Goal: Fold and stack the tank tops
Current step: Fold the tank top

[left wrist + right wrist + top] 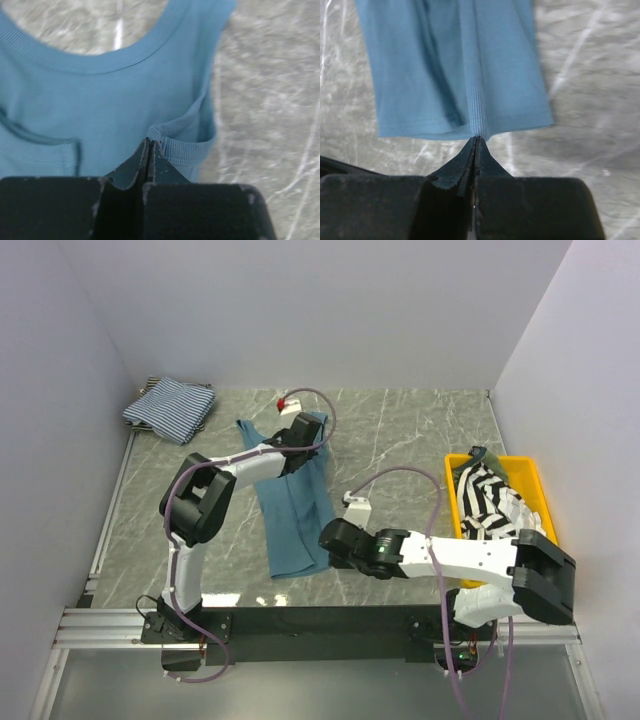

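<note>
The teal-blue tank top (293,510) lies stretched lengthwise on the marble table. My left gripper (308,432) is at its far end, shut on the ribbed armhole edge (172,145) beside the neckline. My right gripper (328,538) is at the near end, shut on a pinch of the bottom hem (479,131). The fine blue-and-white striped tank top (170,408) lies folded at the back left corner. The black-and-white striped tank top (492,502) is heaped in the yellow tray, with a bit of dark olive-green cloth (479,453) at the tray's far end.
The yellow tray (535,485) stands at the right edge of the table. A small red and white camera mount with its cable plug sits on my left wrist. White walls close in the back and both sides.
</note>
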{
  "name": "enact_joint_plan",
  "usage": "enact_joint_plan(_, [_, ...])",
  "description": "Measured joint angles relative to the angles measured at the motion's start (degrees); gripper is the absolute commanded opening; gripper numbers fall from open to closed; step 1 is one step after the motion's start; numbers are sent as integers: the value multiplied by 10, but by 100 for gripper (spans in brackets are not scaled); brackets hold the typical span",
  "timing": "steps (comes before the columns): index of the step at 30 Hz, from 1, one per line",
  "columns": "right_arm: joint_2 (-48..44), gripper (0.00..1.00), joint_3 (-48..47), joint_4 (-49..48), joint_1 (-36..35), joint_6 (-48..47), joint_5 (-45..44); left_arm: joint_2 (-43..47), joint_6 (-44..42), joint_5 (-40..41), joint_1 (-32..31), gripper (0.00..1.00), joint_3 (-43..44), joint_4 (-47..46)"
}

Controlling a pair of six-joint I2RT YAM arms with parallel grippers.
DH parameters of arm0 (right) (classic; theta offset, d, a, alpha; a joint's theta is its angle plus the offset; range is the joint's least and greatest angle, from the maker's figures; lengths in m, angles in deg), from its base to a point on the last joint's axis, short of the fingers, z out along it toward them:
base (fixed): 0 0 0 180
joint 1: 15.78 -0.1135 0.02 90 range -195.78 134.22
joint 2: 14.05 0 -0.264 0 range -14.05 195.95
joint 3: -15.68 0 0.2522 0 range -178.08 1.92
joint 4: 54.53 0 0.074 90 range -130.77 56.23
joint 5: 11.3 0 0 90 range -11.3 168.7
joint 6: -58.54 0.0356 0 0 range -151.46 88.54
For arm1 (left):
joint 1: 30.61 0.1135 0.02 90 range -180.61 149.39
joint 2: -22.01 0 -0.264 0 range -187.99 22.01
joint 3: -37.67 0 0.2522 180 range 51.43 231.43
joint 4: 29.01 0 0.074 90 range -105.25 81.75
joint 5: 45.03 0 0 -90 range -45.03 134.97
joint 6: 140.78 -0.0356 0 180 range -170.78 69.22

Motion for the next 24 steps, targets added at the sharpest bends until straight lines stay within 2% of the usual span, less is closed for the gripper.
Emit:
enact_joint_plan(11, [73,0,-80,1,-40,-36,29,30,26,-19,23,1,-73,-19])
enact_joint_plan(24, [121,0,-89,-2,-57,-46,60,101,60,-18,47,1,-160,-54])
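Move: The left hand holds the tank top's right armhole edge; the left flap's armhole end lies about 7 cm to its left, 3 cm back and 5 cm down. The collar is about 6 cm ahead and 6 cm left, the striped stack some 35 cm left and 8 cm ahead. The right hand holds the near hem; the flap's hem end is about 5 cm left, 1 cm back and 5 cm below, the hem's left corner some 15 cm left and 4 cm back. Both hands keep the right side's edge pinched between shut fingers and carry it left towards the already folded left flap, each about 5 to 6 cm while easing some 3 cm back. The left dips about 2 cm, then regains part of it; the right rises slightly, then sinks a couple of centimetres past its starting height, turning roughly 15 degrees counter-clockwise. ##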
